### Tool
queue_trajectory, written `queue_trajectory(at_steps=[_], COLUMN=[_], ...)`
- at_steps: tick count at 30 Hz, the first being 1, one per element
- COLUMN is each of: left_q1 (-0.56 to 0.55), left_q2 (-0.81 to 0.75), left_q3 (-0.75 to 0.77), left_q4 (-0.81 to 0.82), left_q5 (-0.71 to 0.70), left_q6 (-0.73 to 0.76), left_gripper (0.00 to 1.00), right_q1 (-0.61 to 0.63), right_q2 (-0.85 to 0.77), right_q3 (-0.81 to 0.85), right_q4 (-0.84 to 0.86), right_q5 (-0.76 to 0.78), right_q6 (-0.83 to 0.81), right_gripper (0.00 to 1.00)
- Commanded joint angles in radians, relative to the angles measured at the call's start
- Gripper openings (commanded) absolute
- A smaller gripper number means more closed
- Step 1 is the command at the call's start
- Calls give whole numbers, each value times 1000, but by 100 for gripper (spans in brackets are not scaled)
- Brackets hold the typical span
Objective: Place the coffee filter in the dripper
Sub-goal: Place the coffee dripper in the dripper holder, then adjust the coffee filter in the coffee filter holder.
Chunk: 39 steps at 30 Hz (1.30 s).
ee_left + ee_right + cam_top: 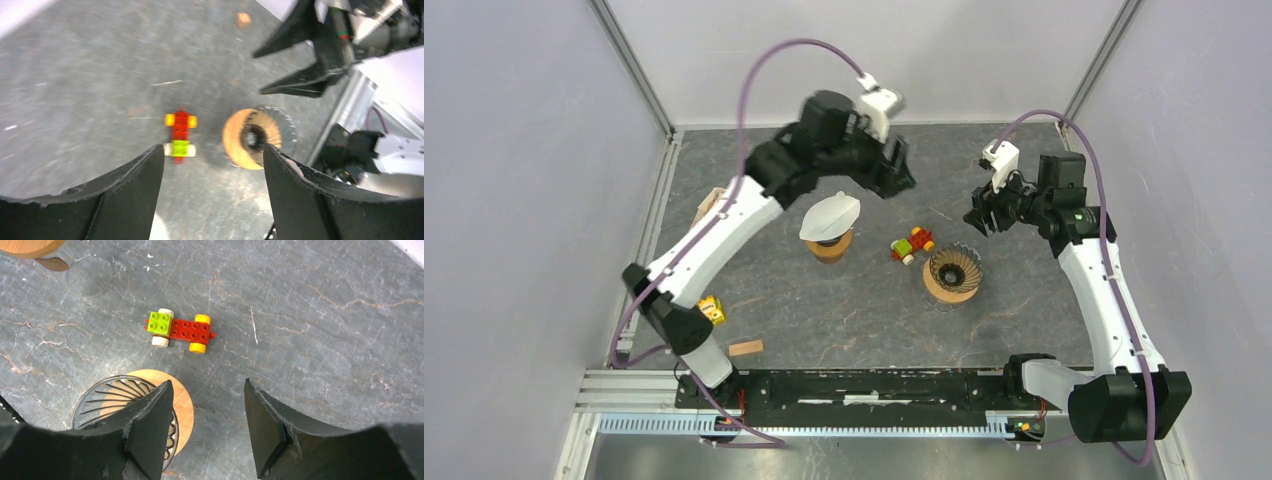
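Note:
A white paper coffee filter [830, 214] sits spread open on top of a wood-collared dripper [829, 245] at mid-table. A second dripper [952, 272], ribbed glass with a wooden collar, stands empty to its right; it also shows in the left wrist view [248, 140] and the right wrist view [186, 410]. My left gripper [902, 180] is open and empty, raised behind and to the right of the filter. My right gripper [977, 220] is open and empty, above the table just behind the empty dripper. In the wrist views both the left gripper [214, 149] and the right gripper [208, 384] hold nothing.
A red, green and yellow toy brick car [912, 244] lies between the two drippers. A yellow item [712, 310] and a wooden block [745, 347] lie near the left arm's base. A wooden piece [709, 205] sits at the left edge.

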<state>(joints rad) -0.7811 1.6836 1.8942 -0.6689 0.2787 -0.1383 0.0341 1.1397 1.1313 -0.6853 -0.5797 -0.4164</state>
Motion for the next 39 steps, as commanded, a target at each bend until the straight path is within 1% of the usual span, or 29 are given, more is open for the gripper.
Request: queue_trajectory(at_steps=[1,5,7,8,10,12,15,17,19,22,24,33,39], left_q1=[189,426,544,602,689,745,779,821,850,902,915,953,967], left_q2=[-106,-183,-240,-268,-307,-341,-392,-404,-389,-350,-325,-209,-154], left_q3=[37,-28,-111,-160,-253,-346,-496,-562,-594,-594,-592,-537,-533], left_q4=[-154,-249,-253,-254,-256,-251,-187,-142,-110,-88,-69,-67,-70], left_q5=[-61,-76,-62,-55,-44,-49,-79,-107,-109,-81,-83,-77,-74], left_q6=[65,118,137,178,217,255,306,326,333,337,344,395,421], left_gripper=[79,77,74,72,67,64,61,58,56,54,53,46,43], right_q1=[-3,-3,-3,-3,-3,-3,-3,-2,-3,-3,-3,-3,-2], right_q2=[-20,-30,-30,-30,-34,-36,-35,-32,-30,-27,-29,-33,-21], right_q3=[-1,-29,-39,-46,-68,-95,-130,-150,-163,-171,-175,-195,-209], right_q4=[88,120,128,132,146,166,187,197,202,201,201,196,199], right_q5=[-54,-66,-65,-66,-73,-81,-90,-94,-98,-100,-98,-85,-89], right_q6=[7,6,3,2,4,10,14,16,17,15,12,4,14], right_gripper=[60,61,61,61,61,61,60,60,60,60,60,60,60])
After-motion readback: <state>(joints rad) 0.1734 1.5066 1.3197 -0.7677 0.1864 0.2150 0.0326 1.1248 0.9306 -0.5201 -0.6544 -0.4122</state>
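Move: Beyond the white filter, the coffee filter box stands about 41 cm to the left hand's left, 6 cm ahead and 27 cm below. The filter on its wooden stand is some 15 cm left, 4 cm ahead and 21 cm down. From the same hand, the toy car lies 4 cm right, level fore and aft and 33 cm down. From the right hand, the seated dripper is about 9 cm back, 3 cm left and 9 cm below; the box is 55 cm left, 5 cm ahead and 16 cm below. Swinging fast about 41 cm left, the empty left hand first arcs forward and slightly up over the white filter, then sinks to end some 18 cm lower, at the coffee filter box's open top. Its wrist turns roughly 45 degrees counter-clockwise and tips down as the fingers narrow without gripping. The right hand, open beside the dripper, rises a little, then settles about 5 cm lower than it began. ##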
